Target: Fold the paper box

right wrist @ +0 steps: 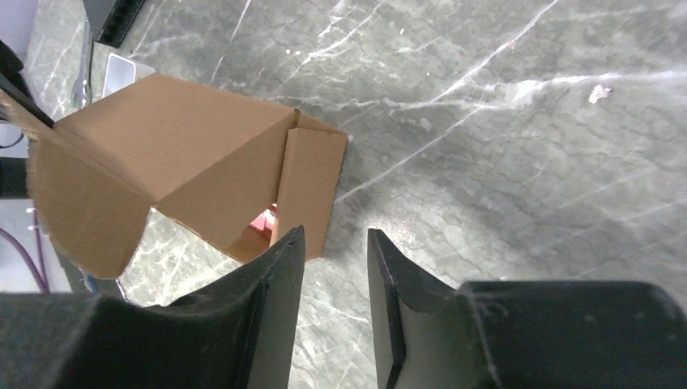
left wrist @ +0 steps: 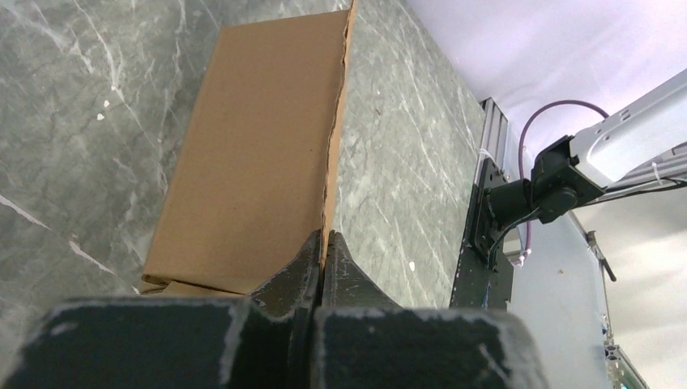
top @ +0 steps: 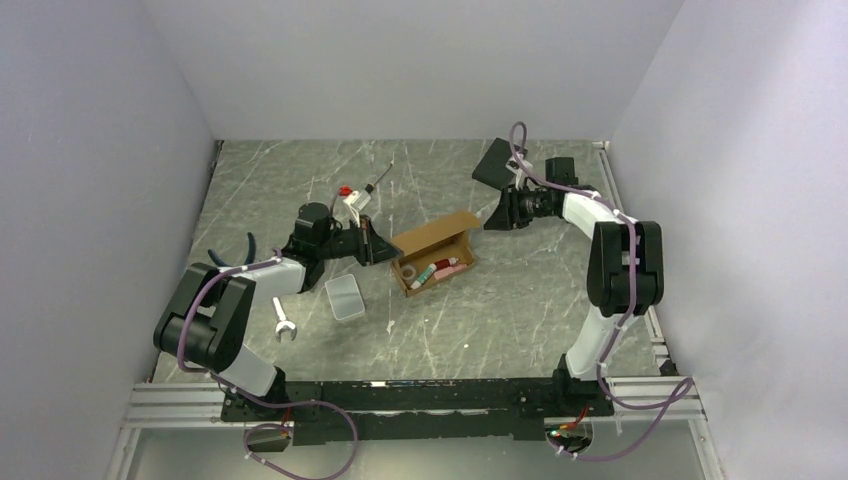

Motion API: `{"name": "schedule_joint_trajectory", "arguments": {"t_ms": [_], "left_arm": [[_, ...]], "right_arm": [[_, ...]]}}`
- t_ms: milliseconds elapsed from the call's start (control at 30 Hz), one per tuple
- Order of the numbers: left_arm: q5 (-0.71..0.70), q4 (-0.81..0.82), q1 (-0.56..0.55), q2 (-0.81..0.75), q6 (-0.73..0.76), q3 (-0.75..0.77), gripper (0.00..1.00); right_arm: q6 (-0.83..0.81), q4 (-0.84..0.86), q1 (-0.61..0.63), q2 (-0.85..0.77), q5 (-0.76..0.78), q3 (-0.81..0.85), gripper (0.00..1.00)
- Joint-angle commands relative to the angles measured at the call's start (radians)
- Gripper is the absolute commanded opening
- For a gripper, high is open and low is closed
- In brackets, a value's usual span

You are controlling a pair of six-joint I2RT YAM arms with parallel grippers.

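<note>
The tan paper box [top: 436,252] lies mid-table with its lid flap raised, and red and white items show inside. My left gripper [top: 384,249] is at the box's left end, shut on the thin edge of a cardboard panel [left wrist: 259,146]; the jaws pinch it at the left gripper [left wrist: 326,243]. My right gripper [top: 494,216] hovers just off the box's right end. In the right wrist view the right gripper [right wrist: 334,237] is open with only table between its fingers, and the box's side flap [right wrist: 312,178] stands just ahead of the left finger.
A clear plastic tub [top: 345,297] and a wrench [top: 282,320] lie in front of the left arm. A red-capped tool [top: 352,197] sits behind the left gripper. A black slab [top: 497,160] leans at the back right, near the right arm.
</note>
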Motion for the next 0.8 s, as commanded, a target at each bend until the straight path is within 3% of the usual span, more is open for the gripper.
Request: {"name": "schedule_joint_trajectory", "arguments": {"t_ms": [0, 300, 500, 767], "left_arm": [[0.025, -0.072, 0.004, -0.012, 0.057, 0.024, 0.0], [0.029, -0.21, -0.011, 0.004, 0.083, 0.064, 0.01], [-0.001, -0.297, -0.04, 0.015, 0.089, 0.077, 0.23], [-0.011, -0.392, -0.074, 0.029, 0.089, 0.108, 0.43]], "right_arm": [[-0.067, 0.004, -0.015, -0.117, 0.014, 0.024, 0.39], [-0.145, 0.029, -0.015, -0.328, -0.082, -0.031, 0.53], [-0.158, 0.012, 0.003, -0.356, -0.108, -0.056, 0.57], [-0.166, -0.012, 0.12, -0.332, -0.025, -0.064, 0.59]]}}
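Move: The left hand keeps its shut fingers on the left end of the raised lid's free edge; the box's open middle, where that lid goes, lies about 8 cm to its right, level with it fore and aft, and 8 cm lower. The tape roll is about 2 cm back, 1 cm right and 8 below, the white tin roughly 8 cm back, 13 left and 9 below. From the part-open right hand, the lid's right tab is about 4 cm back, 2 left and 3 above; the box's middle is about 8 back, 12 left and 3 lower. The left hand, still pinching the lid's edge, draws it back and down towards the box by a centimetre or so, then opens its fingers to about two-fifths while sinking and drawing back further, some 5 cm in all, tipping about 10 degrees, so that they end loosely straddling the lid's front flap. Meanwhile the right hand rises about 12 cm, clear of the lid, its fingers swinging up by some 20 degrees and opening wider, then eases back and left with a slight sink, touching nothing. ##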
